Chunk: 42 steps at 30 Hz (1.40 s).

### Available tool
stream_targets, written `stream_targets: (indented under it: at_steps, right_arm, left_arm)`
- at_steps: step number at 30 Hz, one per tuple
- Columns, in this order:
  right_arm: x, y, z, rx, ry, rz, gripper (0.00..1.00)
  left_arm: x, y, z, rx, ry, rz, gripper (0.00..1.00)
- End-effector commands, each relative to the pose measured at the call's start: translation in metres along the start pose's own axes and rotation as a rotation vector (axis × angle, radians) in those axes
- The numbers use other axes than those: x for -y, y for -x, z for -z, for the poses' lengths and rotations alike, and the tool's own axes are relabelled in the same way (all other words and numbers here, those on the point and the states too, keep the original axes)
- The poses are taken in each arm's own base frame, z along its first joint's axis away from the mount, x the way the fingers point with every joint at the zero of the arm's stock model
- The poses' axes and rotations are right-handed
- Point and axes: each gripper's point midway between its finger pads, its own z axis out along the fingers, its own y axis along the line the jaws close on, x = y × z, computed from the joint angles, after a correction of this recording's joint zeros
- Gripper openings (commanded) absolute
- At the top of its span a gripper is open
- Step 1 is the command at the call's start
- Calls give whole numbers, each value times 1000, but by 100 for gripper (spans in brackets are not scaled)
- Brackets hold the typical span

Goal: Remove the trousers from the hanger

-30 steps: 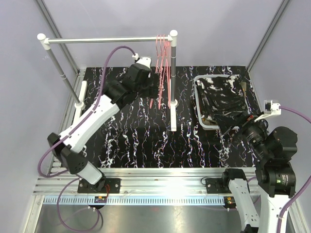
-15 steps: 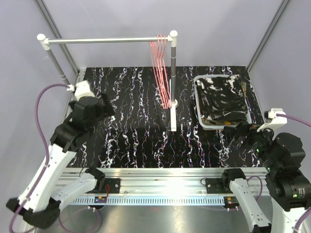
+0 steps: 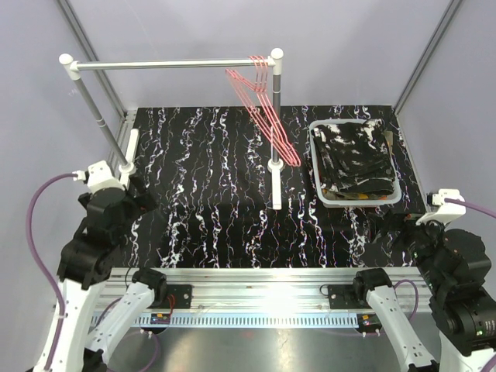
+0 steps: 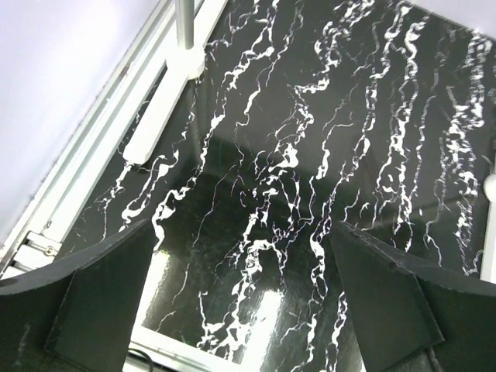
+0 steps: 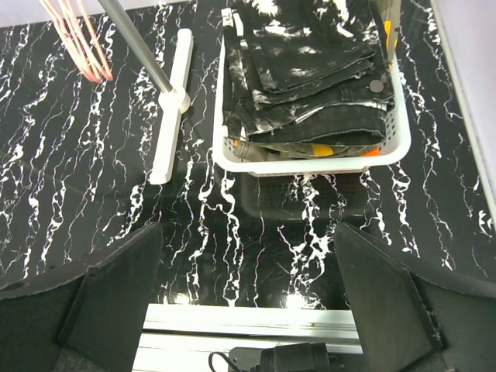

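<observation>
Several empty pink hangers [image 3: 267,116] hang at the right end of the rail [image 3: 170,65], slanted toward the right; their tips [image 5: 77,39] show in the right wrist view. The black trousers with white speckles [image 3: 356,151] [image 5: 310,70] lie folded on top in the white basket [image 3: 360,200]. Beneath them a strip of orange cloth [image 5: 370,152] peeks out at the basket's front wall [image 5: 310,164]. My left gripper [image 3: 143,203] [image 4: 240,226] is open and empty over the mat's near-left corner. My right gripper [image 3: 387,229] [image 5: 248,229] is open and empty, just in front of the basket.
The rack's right post stands on a white foot [image 3: 276,186] [image 5: 172,108] mid-mat. Its left post and foot [image 3: 128,155] [image 4: 184,39] are along the left edge. The marbled black mat [image 3: 217,209] ends at the metal rail [image 3: 263,279] by the arm bases.
My left arm has pulled back from the hangers to the near-left corner, its gripper opening. The hangers have swung out to the right. My right arm has drawn back from the basket.
</observation>
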Motion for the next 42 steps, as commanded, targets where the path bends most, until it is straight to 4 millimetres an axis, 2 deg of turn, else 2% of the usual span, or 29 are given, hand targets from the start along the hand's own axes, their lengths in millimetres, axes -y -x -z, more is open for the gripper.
stream_targets:
  at_steps: [1, 11, 22, 30, 42]
  right_arm:
    - [6, 8, 11, 39, -20, 22, 100]
    - [12, 9, 15, 53, -51, 20, 99]
    - [14, 9, 11, 58, -58, 40, 99]
    - [1, 6, 3, 55, 12, 28, 99]
    - [2, 5, -6, 50, 0, 31, 99]
  left_arm:
    - [-1, 6, 21, 23, -73, -22, 99]
    - [-14, -6, 54, 1, -152, -75, 99]
    - [-10, 1, 75, 100, -267, -68, 99]
    - [-5, -3, 67, 90, -271, -68, 99]
    - [14, 1, 61, 103, -337, -28, 99]
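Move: My left hand is empty. The pink hangers on the bar hang some 19 cm ahead of it and about 31 cm to its right, slightly above its height. The folded trousers in the white basket lie roughly 28 cm ahead of that hand, 65 cm to its right and 22 cm below. From my right hand, also empty, the trousers are about 35 cm ahead, 3 cm to the right and 27 cm below. I keep drawing my open left hand back, away from the hangers and the rack, about 7 cm towards its own base. It rises a couple of centimetres, turns some 15 degrees clockwise and tips its fingers up a little, then eases forward and right by a centimetre or two at the end. I touch nothing. ##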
